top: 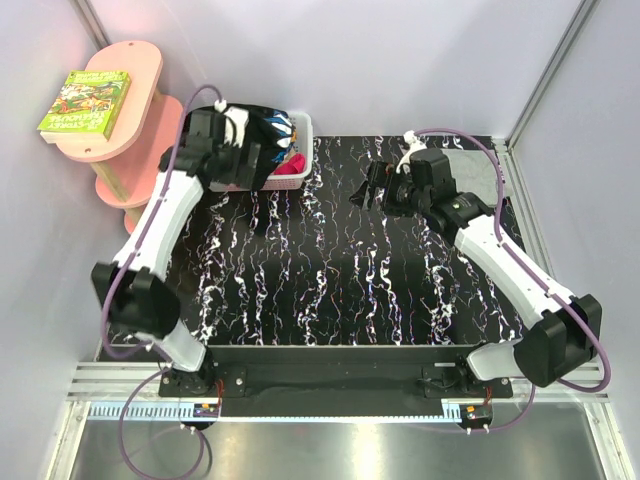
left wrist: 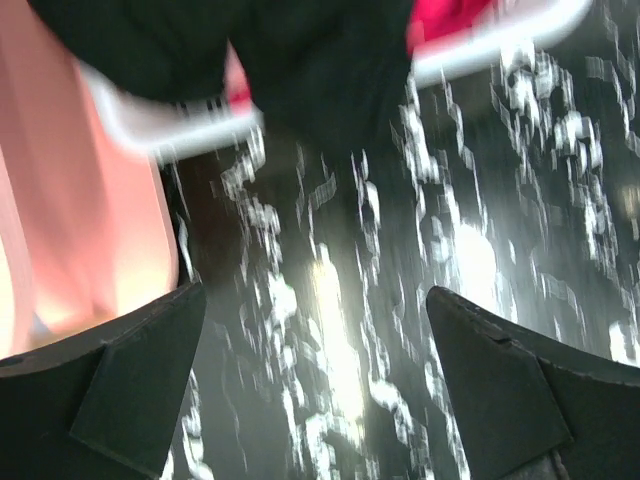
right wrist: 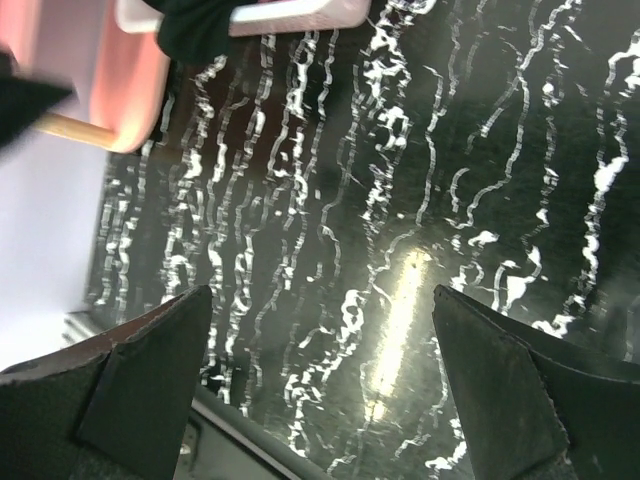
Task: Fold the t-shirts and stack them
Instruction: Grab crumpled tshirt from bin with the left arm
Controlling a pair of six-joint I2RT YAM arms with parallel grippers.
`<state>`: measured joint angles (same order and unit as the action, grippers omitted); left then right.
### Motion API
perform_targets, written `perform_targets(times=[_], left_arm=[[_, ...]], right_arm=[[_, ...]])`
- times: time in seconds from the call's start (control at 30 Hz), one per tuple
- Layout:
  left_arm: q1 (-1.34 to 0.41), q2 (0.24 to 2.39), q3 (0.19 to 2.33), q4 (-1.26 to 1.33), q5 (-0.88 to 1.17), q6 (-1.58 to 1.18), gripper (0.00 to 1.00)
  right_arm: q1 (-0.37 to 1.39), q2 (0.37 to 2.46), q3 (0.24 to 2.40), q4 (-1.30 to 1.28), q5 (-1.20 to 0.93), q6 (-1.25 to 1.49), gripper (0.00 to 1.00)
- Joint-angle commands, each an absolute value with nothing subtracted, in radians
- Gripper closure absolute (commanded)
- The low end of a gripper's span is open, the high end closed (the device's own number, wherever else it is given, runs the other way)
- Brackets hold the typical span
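Note:
A black t-shirt with a blue-and-white print point(top: 264, 124) lies bunched in a white basket point(top: 306, 138) at the back left of the table. In the left wrist view, black cloth point(left wrist: 320, 60) hangs over the basket's rim point(left wrist: 180, 125). My left gripper point(top: 258, 165) hovers just in front of the basket, open point(left wrist: 315, 290), with only the marbled tabletop between its fingers. My right gripper point(top: 368, 190) hangs over the back middle of the table, pointing left toward the basket. It is open point(right wrist: 322, 290) and holds nothing. The same dark cloth point(right wrist: 195, 30) shows far off in its view.
Red-pink cloth point(top: 290, 165) also sits in the basket point(left wrist: 450, 20). A pink three-tier shelf point(top: 130, 110) stands left of the table with a green book point(top: 85, 100) on top. The tabletop is black with white marbling point(top: 340, 280). Light walls enclose the back and sides.

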<state>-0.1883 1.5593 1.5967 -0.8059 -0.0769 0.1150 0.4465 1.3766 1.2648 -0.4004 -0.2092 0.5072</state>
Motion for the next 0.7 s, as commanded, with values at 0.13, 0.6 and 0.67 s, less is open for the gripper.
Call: perform_targets(times=[0.13,0.6,0.67], left_arm=[[-0.198,1.88,2.001,-0.712,-0.221,0.121,0.01],[-0.204,2.186,2.129,-0.713,-0.135,0.141,0.01],[-0.21,2.195,2.111,-0.713,-0.127,0.144,0.01]], right_arm=[[0.485,1.335,1.281,-0.448,-0.081,0.428,0.0],[0.492,1.318,1.261,-0.477,-0.071,0.399,0.0],[0.492,1.321,1.261,-0.477,-0.074,0.399,0.01]])
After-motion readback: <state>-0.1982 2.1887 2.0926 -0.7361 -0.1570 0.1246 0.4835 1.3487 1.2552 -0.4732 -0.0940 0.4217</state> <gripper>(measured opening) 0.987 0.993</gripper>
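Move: Some 18 cm ahead of the left hand and about 13 cm below it lies the middle of the black t-shirt, heaped in the bin with a flap over its near rim. The red cloth lies about 13 cm right of that middle and 4 cm nearer, the patterned shirt about 11 cm right of it and 2 cm farther out; the pink shelf stands roughly 17 cm left of it and 3 cm nearer. From the right hand the black t-shirt is about 23 cm ahead and 31 cm left. Reaching forward some 15 cm towards the black t-shirt, the left hand first skims out nearly level with a slight rise, then slows and dips steeply, about 10 cm down, over the near part of the shirt. The fingers stay wide open and keep their forward-and-down slant; touch with the cloth can't be made out. ##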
